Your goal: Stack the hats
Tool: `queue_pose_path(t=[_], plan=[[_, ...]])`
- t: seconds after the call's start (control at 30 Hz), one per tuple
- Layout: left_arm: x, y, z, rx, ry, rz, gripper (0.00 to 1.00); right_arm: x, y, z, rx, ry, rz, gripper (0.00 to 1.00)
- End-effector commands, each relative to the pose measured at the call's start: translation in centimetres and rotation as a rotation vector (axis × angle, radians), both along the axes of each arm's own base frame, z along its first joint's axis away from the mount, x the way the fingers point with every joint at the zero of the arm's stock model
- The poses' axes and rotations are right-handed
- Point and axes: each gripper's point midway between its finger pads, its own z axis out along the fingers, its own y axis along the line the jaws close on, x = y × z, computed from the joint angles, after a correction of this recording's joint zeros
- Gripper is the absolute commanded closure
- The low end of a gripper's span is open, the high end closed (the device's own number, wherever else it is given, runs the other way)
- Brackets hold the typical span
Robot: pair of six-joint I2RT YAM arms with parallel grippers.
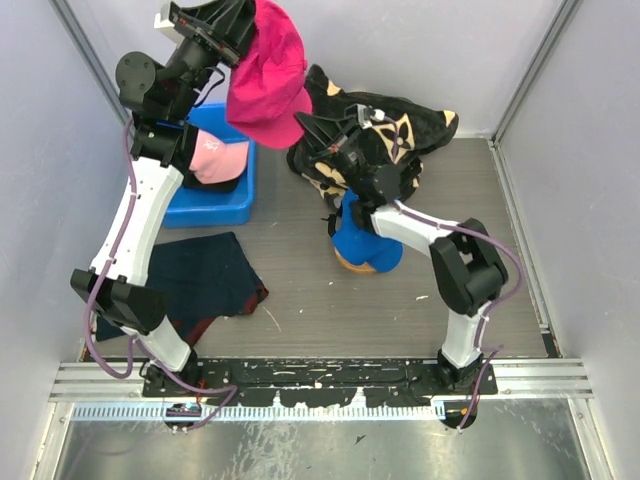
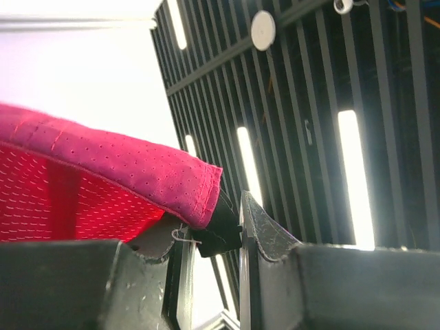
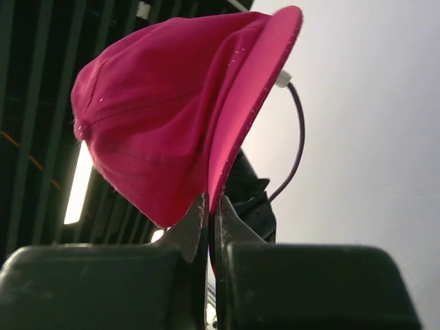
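Both grippers hold the magenta cap (image 1: 266, 75) high above the back of the table. My left gripper (image 1: 238, 40) is shut on a black strap (image 2: 221, 230) at the cap's rear edge (image 2: 124, 172); its jaws (image 2: 213, 227) pinch that strap. My right gripper (image 1: 306, 126) is shut on the cap's brim (image 3: 251, 103), with the jaws (image 3: 212, 206) closed on the brim's edge. The royal blue cap (image 1: 366, 238) sits on the table under the right arm. The light pink cap (image 1: 216, 160) lies in the blue bin. The black cap with the logo is hidden.
A blue bin (image 1: 222, 205) stands at the back left. A black plush bundle with tan flower marks (image 1: 400, 125) lies at the back behind the right gripper. A flat dark navy cloth (image 1: 205, 275) lies front left. Something tan (image 1: 352, 263) shows under the blue cap.
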Motion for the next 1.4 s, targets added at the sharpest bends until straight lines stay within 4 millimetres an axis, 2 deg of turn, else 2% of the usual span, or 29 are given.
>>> queue_pose_path(t=[0.0,0.03,0.2,0.3,0.47,0.6,0.77,0.8,1.07,1.23,1.3,1.37], plan=[[-0.8,2.0,0.4,-0.017,-0.082,0.035,0.99,-3.1,-4.8,2.5,-0.086,-0.103,-0.064,0.99],[-0.4,2.0,-0.3,-0.007,-0.077,0.041,0.99,-3.5,-6.3,3.1,-0.127,-0.123,-0.093,0.99],[0.9,2.1,-4.0,0.026,-0.045,0.043,0.99,-3.5,-11.2,1.8,-0.375,-0.097,-0.189,0.99],[1.6,1.7,-6.8,0.058,-0.018,0.034,0.98,-3.5,-13.0,1.3,-0.524,-0.083,-0.189,0.99],[2.3,0.3,-12.6,0.176,0.038,0.003,0.9,-4.7,-14.3,0.0,-0.711,-0.059,-0.151,0.99],[2.0,-0.5,-16.9,0.25,0.07,-0.028,0.8,-4.9,-14.9,-0.8,-0.739,-0.032,-0.134,0.99],[1.1,-0.8,-21.6,0.292,0.105,-0.068,0.56,-5.4,-15.7,-0.1,-0.711,-0.023,-0.113,0.99],[1.0,-0.9,-23.1,0.298,0.128,-0.077,0.52,-5.5,-15.9,0.0,-0.711,-0.023,-0.112,0.99],[-1.0,-1.1,-29.0,0.304,0.165,-0.165,0.42,-5.1,-18.1,0.7,-0.705,0.042,-0.127,0.99],[-2.0,-1.1,-32.9,0.331,0.202,-0.207,0.4,-4.6,-19.2,-0.4,-0.697,0.161,-0.093,0.99],[-2.3,-1.2,-34.9,0.361,0.228,-0.216,0.4,-5.2,-19.5,0.2,-0.673,0.173,-0.078,0.99],[-2.5,-1.5,-36.5,0.401,0.244,-0.238,0.4,-5.0,-19.9,0.5,-0.74,0.187,-0.115,0.99]])
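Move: The magenta hat is stretched between the hands, the right already pinching its brim and the left still on its far edge. The blue hat on its stand lies about 13 cm right of the right hand, 9 cm back and 24 cm below. The furry bag is some 15 cm ahead of the right hand, 16 cm right and 39 cm lower. From the left hand, the blue hat is roughly 16 cm right, 10 cm back and 44 cm down; the pink hat is 11 cm ahead, 17 cm left, 62 cm down. The right hand keeps its pinch on the magenta brim and draws the hat out of the left hand's hold, swinging about 20 cm right, mostly early on, and rolling some 40 degrees until its upward fingers point nearly level to the left. The left hand eases forward briefly, then sinks about 35 cm, tipping downward and only later spreading its fingers wider. ##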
